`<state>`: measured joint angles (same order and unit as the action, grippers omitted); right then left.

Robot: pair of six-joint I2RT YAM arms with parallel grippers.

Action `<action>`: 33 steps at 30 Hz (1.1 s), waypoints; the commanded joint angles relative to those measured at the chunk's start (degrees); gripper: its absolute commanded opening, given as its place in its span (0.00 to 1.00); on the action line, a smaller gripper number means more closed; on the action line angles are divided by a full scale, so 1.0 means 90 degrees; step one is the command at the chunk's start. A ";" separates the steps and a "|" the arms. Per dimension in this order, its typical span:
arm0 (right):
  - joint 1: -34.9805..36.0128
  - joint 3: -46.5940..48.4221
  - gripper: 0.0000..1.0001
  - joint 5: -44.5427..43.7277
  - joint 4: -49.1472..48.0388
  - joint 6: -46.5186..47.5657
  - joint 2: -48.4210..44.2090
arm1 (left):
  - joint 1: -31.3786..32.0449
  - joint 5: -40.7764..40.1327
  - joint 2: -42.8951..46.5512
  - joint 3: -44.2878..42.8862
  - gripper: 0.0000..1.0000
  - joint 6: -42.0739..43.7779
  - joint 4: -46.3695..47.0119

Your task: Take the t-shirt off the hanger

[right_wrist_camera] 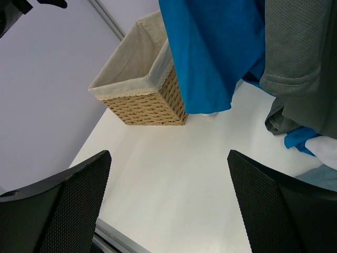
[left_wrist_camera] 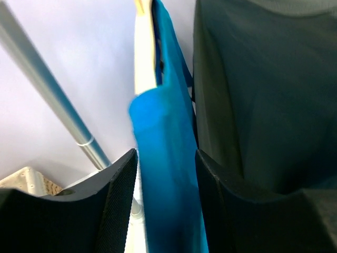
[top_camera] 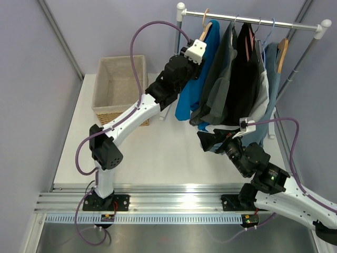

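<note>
A blue t-shirt (top_camera: 190, 92) hangs on a wooden hanger (top_camera: 204, 29) at the left end of the clothes rack. My left gripper (top_camera: 201, 46) is raised to the shirt's shoulder. In the left wrist view the gripper (left_wrist_camera: 166, 154) is open, with the blue fabric (left_wrist_camera: 168, 179) hanging between the fingers. A gap shows on the left side. The pale hanger arm (left_wrist_camera: 143, 52) rises above it. My right gripper (top_camera: 210, 140) is open and empty, well above the table in front of the hanging clothes. The right wrist view shows the shirt's hem (right_wrist_camera: 210, 58) ahead of the gripper (right_wrist_camera: 168, 158).
Dark grey (top_camera: 221, 79), black (top_camera: 247, 68) and light blue (top_camera: 271, 84) garments hang to the right on the same rod (top_camera: 263, 22). A wicker basket with cloth lining (top_camera: 120, 84) stands at the back left, beside the rack's post (left_wrist_camera: 52, 89).
</note>
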<state>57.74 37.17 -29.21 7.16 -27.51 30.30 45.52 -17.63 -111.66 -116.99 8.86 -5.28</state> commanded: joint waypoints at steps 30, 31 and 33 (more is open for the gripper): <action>0.0050 0.0274 1.00 0.0003 -0.0034 -0.0108 0.0070 | -0.0087 -0.0102 0.0550 0.0215 0.00 -0.0154 0.2207; 0.0050 0.0275 0.99 0.0004 -0.0034 -0.0108 0.0070 | -0.0077 -0.0092 0.0570 0.0206 0.00 -0.0155 0.2198; 0.0050 0.0275 0.99 -0.0006 -0.0034 -0.0098 0.0070 | -0.0077 -0.0082 0.0638 0.0216 0.00 -0.0184 0.2169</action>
<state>57.74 37.17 -29.02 7.16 -28.32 30.79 45.06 -16.82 -111.77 -114.59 7.25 3.33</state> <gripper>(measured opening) 0.993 0.243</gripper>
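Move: The blue t-shirt's near shoulder is already between the left gripper's open fingers, only 1 or 2 cm ahead and a shade right. From that hand, the wooden hanger is about 9 cm ahead, 3 cm right and 8 cm up; the rack post is some 10 cm ahead and 10 cm left, and the grey shirt about 6 cm ahead and 8 cm right. From the right hand, the t-shirt's shoulder is roughly 28 cm ahead, 4 cm left and 10 cm higher. Close the left gripper from half open until it pinches the blue shoulder cloth, easing about 1.5 cm right and a little forward as the fingers shut. Keep that grip, then raise the hand about 1.5 cm and bring it back left by roughly as much, its left side dipping and its fingertips tipping up some 5 degrees. ##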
